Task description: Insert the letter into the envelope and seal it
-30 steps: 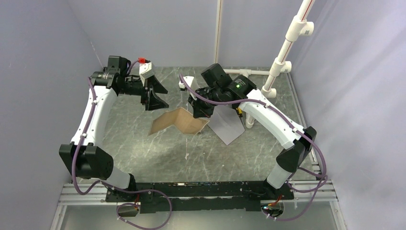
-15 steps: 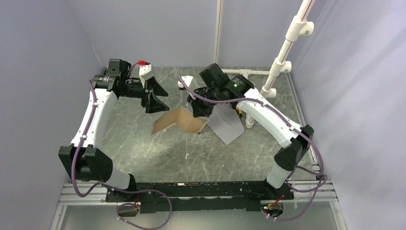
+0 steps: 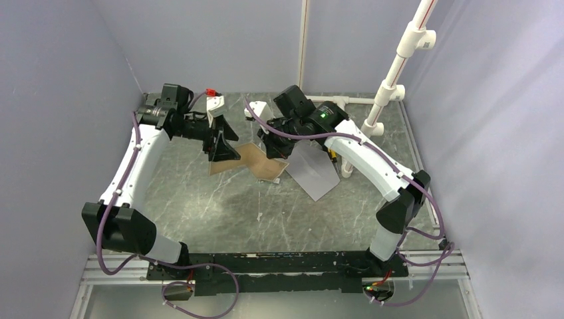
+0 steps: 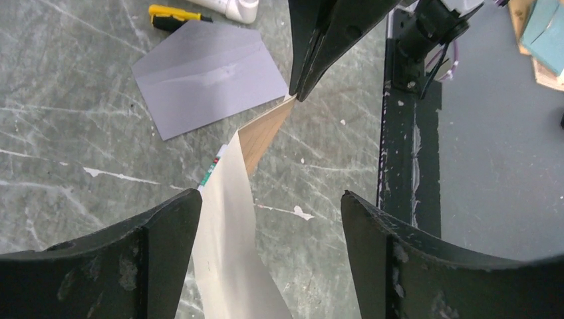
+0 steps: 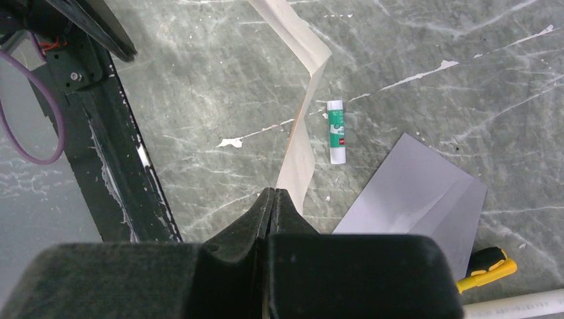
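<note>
The tan letter (image 3: 256, 161) hangs bent above the table, its right corner pinched in my shut right gripper (image 3: 274, 154). The right wrist view shows the sheet (image 5: 299, 149) rising from the closed tips (image 5: 274, 193) and curling away. My left gripper (image 3: 225, 143) is open around the letter's left end; in its wrist view the pale sheet (image 4: 229, 246) runs between the fingers (image 4: 271, 194), close beside the left one (image 4: 159, 252). I cannot tell whether they touch. The grey envelope (image 3: 312, 174) lies flat on the table to the right of the letter, flap unfolded (image 4: 209, 76).
A green-and-white glue stick (image 5: 337, 131) lies on the table under the letter. A yellow-handled tool (image 5: 489, 266) and a white pipe stand (image 3: 392, 73) sit beyond the envelope. The black base rail (image 4: 399, 133) runs along the near edge.
My left gripper has moved only a little, from near the letter's left end to around it. The letter has kept about the same bent shape. The right gripper has stayed shut on its corner.
</note>
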### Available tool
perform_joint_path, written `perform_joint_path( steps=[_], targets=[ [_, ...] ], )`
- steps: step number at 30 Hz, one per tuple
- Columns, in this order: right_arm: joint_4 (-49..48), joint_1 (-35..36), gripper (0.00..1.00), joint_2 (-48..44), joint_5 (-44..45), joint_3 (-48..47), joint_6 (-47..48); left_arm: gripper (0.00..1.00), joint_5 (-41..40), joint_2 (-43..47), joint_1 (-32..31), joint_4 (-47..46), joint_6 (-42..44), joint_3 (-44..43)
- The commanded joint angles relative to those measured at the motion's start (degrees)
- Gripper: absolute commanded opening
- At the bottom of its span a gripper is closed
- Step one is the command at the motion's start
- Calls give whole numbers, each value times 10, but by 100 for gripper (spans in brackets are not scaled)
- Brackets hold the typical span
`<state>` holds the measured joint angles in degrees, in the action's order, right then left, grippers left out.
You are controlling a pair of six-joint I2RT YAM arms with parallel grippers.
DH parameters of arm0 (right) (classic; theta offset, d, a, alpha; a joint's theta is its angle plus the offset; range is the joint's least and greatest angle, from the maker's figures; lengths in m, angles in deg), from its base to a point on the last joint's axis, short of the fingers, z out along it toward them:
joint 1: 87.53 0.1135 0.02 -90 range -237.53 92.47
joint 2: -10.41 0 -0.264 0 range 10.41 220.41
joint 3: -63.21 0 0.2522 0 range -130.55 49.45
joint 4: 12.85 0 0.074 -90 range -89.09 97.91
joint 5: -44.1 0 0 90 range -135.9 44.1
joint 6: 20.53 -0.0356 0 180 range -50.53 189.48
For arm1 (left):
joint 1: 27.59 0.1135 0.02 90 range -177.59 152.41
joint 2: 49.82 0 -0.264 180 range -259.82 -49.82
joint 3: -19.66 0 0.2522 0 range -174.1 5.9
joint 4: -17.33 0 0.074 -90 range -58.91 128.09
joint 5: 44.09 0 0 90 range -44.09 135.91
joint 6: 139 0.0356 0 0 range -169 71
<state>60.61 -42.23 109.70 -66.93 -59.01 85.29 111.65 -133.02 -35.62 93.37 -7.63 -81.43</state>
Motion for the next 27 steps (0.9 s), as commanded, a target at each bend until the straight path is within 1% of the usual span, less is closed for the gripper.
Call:
perform_joint_path(
  steps=[1,3,4,5,7,9,10,11,12,16,17,19,20,22,24,27],
  targets=[
    [-3,-2,0,-1,9,-29,-10,80,-66,10,-15,1,7,6],
    [-4,-3,0,-3,8,-26,-8,73,-93,14,-18,-20,-2,13],
    [-5,-3,0,-4,9,-26,-7,68,-107,15,-18,-27,-4,13],
    [-5,-3,0,-5,8,-25,-6,63,-114,15,-19,-33,-8,13],
    [-6,-3,0,-7,6,-23,-6,49,-131,17,-20,-49,-13,14],
    [-5,-3,0,-7,5,-24,-6,31,-144,20,-21,-69,-11,17],
    [-5,-3,0,-7,4,-24,-6,20,-152,23,-22,-81,-13,21],
    [-5,-3,0,-8,4,-23,-7,6,-163,27,-23,-95,-18,25],
    [-6,-4,0,-9,4,-21,-9,3,-171,31,-23,-111,-23,30],
    [-26,-16,0,-16,32,-11,-46,2,-167,48,-24,-143,-27,42],
    [-30,-26,3,-16,31,-12,-59,2,-164,49,-24,-143,-26,40],
    [-47,-53,31,-23,3,-12,-80,2,-161,48,-24,-136,-22,33],
    [-64,-67,48,-32,-14,-4,-89,2,-160,47,-24,-132,-20,28],
    [-111,-90,74,-58,-41,35,-102,3,-153,45,-24,-122,-17,18],
    [-158,-96,85,-91,-61,76,-99,2,-144,44,-24,-114,-16,9],
    [-211,-96,92,-124,-94,128,-90,3,-133,48,-24,-120,-28,5]
  ],
)
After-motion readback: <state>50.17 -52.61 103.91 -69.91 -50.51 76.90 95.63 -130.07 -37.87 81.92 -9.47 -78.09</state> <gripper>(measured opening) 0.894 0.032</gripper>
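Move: The letter hangs creased between the hands, its middle about 5 cm to the right of the open left hand, 2 cm back and 4 cm lower. From the right hand, which still pinches it, that middle lies some 7 cm left, 1 cm back and 3 cm down. The glue stick lies roughly 7 cm ahead of the right hand, 2 cm left and 20 below; the envelope is about 10 cm ahead, 11 right, equally low. The letter changes hands: the left hand sinks about 3 cm with its fingers tipping some 10 degrees further down, swings forward about 4 cm while closing, and pinches the letter between its fingertips. The right hand holds still until that grip is shut, then opens wide, lets go and backs off forward and right about 6 cm, turning clockwise. ##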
